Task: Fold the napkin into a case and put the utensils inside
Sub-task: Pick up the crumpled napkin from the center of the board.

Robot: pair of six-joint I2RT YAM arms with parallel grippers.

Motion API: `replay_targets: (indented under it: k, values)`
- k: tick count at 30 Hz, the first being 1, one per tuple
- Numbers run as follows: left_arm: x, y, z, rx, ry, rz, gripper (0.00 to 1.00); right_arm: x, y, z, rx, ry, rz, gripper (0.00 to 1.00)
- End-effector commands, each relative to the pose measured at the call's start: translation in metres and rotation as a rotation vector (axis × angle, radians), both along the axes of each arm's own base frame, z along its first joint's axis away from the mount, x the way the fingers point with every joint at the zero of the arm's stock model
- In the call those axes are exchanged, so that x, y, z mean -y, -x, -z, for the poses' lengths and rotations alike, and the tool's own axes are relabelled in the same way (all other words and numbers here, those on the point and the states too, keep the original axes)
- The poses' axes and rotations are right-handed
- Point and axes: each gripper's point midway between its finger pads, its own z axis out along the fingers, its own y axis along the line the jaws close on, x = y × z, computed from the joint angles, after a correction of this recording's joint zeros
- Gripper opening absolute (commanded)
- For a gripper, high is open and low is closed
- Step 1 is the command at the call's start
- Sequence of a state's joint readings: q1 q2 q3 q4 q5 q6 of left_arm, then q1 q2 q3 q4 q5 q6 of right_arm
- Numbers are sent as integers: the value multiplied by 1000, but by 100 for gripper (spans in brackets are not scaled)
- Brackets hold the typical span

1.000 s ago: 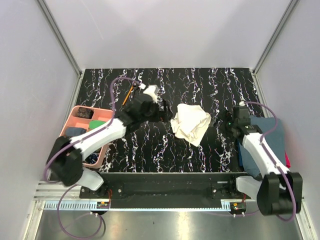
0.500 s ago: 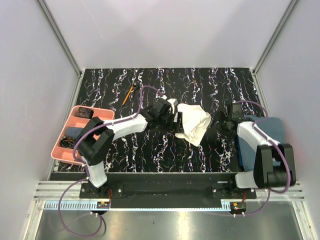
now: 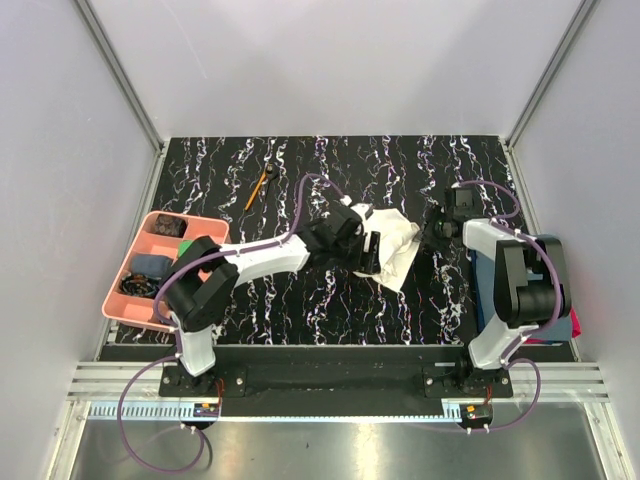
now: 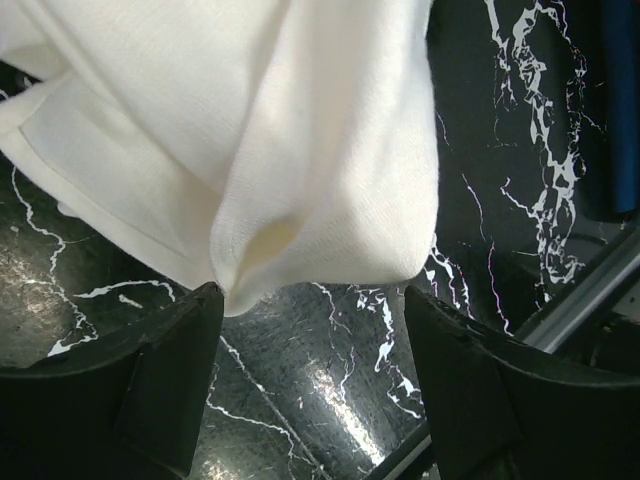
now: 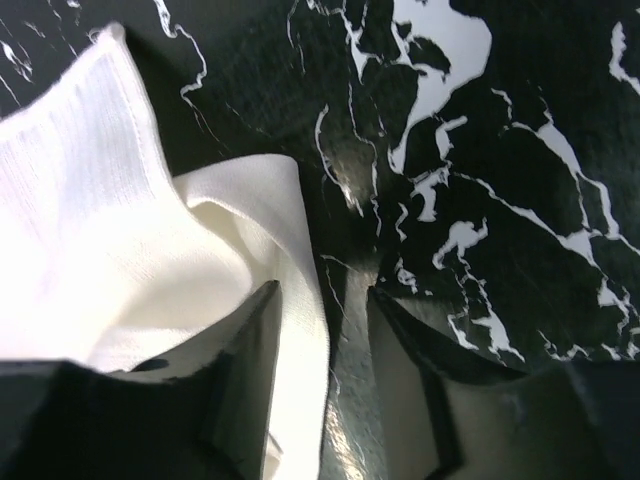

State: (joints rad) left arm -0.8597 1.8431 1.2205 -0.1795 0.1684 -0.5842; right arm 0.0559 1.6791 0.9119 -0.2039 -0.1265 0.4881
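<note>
The cream napkin point(image 3: 395, 240) lies in a rumpled heap at the middle of the black marble table point(image 3: 300, 300). My left gripper point(image 3: 368, 252) sits at its left side, jaws open wide. In the left wrist view a napkin point(image 4: 300, 120) corner hangs just ahead of the left gripper point(image 4: 312, 300), touching the left finger's tip. My right gripper point(image 3: 430, 232) is at the cloth's right edge. In the right wrist view the right gripper point(image 5: 323, 290) stands open with a narrow gap, and the napkin point(image 5: 100, 220) hem lies in it against the left finger. An orange-handled stick point(image 3: 258, 187) lies far left.
A pink compartment tray point(image 3: 205, 228) holding small dark and green items stands at the left edge. A dark blue towel point(image 3: 484, 295) lies under the right arm at the right edge, also seen as the towel point(image 4: 620, 100) in the left wrist view. Grey walls enclose three sides.
Both arms have reached inward to the napkin, the left from the tray side, the right from over the towel. The right jaws have narrowed around the hem; the left jaws narrowed slightly.
</note>
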Motion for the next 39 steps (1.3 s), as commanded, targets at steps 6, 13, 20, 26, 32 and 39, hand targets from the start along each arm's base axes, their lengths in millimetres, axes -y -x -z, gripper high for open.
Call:
replay_targets:
  k: [6,13,20,26,32,39]
  values:
    - [10,-27,-36,209,-67,-64,77,-7,-28,-10,85,-28,-45,31]
    - [21,-41,-28,224,-88,-70,75,-14,-23,-19,127,-60,-77,0]
    - [20,-52,-39,283,-108,-79,50,-12,-16,-43,175,-51,-76,0]
    - [12,-52,-74,342,-104,-55,10,-3,-6,-82,266,-10,-54,0]
    - [-10,-34,-143,453,-46,-1,3,12,24,-172,481,55,-23,0]
    - [-51,23,-276,658,217,95,0,18,96,-283,749,54,-3,0]
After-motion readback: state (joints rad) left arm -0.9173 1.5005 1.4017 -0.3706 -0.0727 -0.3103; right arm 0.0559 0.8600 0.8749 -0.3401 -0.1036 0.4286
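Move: The napkin's middle lies about 4 cm forward and 4 cm to the right of the left gripper, some 2 cm lower. From the right gripper, whose open fingers already straddle the napkin's right edge, that middle is about 9 cm left and 2 cm back, barely lower. An orange tool lies roughly 17 cm ahead and 26 cm left of the left gripper; the blue pad sits some 21 cm right and 11 cm back of the right one. Shut the right fingers on the napkin's right edge almost where they stand, while you bring the open left gripper about 4 cm forward over a small hump, then close it on the bunched left part. Lift both pinches clear of the board, right first, 20 cm or so and quickening, drawing the right back and tilting both sets of fingertips up and outward by 30 to 40 degrees. ##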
